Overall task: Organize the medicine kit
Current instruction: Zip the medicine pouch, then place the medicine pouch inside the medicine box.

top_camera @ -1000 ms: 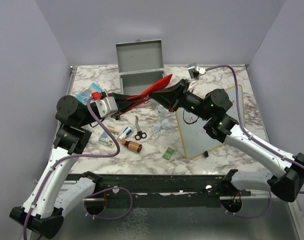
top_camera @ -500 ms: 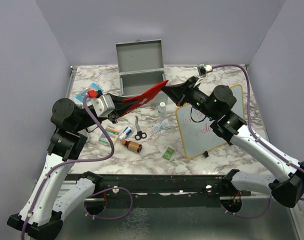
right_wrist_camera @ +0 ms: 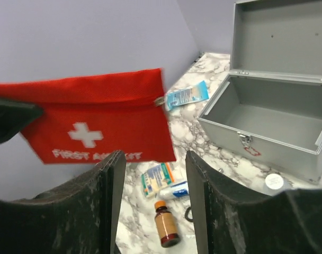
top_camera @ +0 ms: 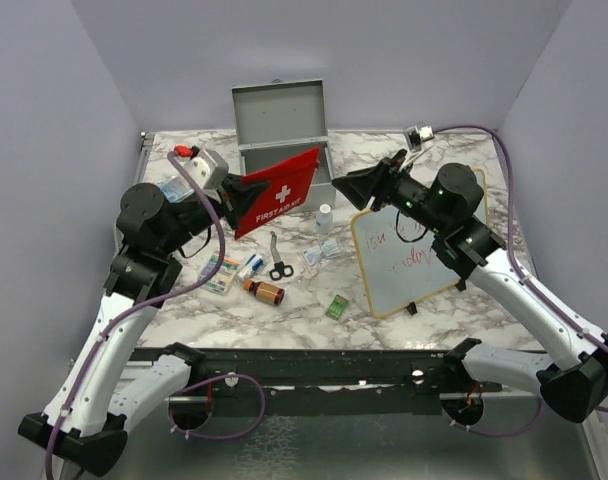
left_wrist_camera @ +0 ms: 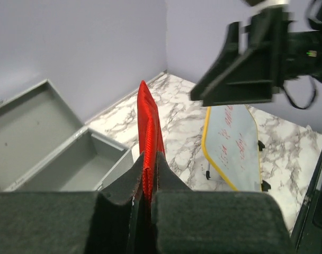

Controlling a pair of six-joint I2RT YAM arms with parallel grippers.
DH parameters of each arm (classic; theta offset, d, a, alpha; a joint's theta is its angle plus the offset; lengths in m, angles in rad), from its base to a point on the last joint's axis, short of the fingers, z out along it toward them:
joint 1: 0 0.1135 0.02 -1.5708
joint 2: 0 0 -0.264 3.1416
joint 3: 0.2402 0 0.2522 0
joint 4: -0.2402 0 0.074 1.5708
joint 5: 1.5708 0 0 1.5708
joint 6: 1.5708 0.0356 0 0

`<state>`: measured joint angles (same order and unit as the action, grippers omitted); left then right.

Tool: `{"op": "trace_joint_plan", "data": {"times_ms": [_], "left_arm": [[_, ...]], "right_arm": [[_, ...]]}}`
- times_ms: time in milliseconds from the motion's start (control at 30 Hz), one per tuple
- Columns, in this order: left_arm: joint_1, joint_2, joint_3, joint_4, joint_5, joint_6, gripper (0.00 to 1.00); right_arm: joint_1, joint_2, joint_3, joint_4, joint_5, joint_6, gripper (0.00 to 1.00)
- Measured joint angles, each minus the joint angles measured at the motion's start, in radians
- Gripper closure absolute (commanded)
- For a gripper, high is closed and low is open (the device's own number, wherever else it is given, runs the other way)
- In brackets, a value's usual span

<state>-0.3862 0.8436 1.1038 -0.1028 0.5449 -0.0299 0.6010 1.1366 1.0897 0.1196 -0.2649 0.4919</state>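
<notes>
The medicine kit point(top_camera: 284, 163) is a grey metal box standing open at the back of the table, its lid upright. In front of it, above the table, my left gripper point(top_camera: 235, 196) is shut on one end of a red first-aid pouch point(top_camera: 281, 188), which hangs with its white cross showing. In the left wrist view the pouch point(left_wrist_camera: 148, 127) runs edge-on out of the shut left gripper point(left_wrist_camera: 148, 165), beside the box point(left_wrist_camera: 71, 164). My right gripper point(top_camera: 340, 184) is open, just right of the pouch and apart from it. The right gripper point(right_wrist_camera: 153, 159) frames the pouch point(right_wrist_camera: 97, 121) and the kit point(right_wrist_camera: 272, 124).
A yellow-framed whiteboard point(top_camera: 409, 250) lies at the right. Scissors point(top_camera: 278, 262), a brown bottle point(top_camera: 265, 291), a white bottle point(top_camera: 325, 215), small medicine boxes point(top_camera: 219, 272), a green packet point(top_camera: 336, 307) and a blue packet point(top_camera: 174, 187) lie scattered on the marble table.
My right gripper has opened, let go of the pouch and drawn back to the right. My left gripper has turned the pouch from flat to hanging upright.
</notes>
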Motion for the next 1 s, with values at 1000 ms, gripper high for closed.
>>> {"op": "trace_joint_plan", "data": {"times_ms": [1000], "left_arm": [[0.306, 0.788, 0.259, 0.076, -0.064, -0.715, 1.00]], "right_arm": [[0.000, -0.211, 0.045, -0.269, 0.040, -0.029, 0.00]]}}
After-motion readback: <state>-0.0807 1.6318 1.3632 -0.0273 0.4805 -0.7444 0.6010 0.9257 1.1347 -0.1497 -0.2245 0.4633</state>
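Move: The left gripper already holds the red pouch's edge. The open grey box it heads for has its middle about 22 cm ahead of it, 8 cm to its right and 30 cm below. The white bottle stands some 5 cm ahead and 19 cm right; the scissors lie about 10 cm back and 4 cm right, both well below. From the right gripper, empty and clear of the pouch, the box is roughly 16 cm ahead and 14 cm left. Carry the pouch forward about 24 cm with the left gripper, fingers kept shut on its edge, sinking some 15 cm, faster towards the end, to bring it over the grey box. Veer slightly left on the way and tip the fingers down by roughly 50 degrees. Meanwhile spread the right fingers fully and back that empty hand off a few centimetres, back, right and up. ##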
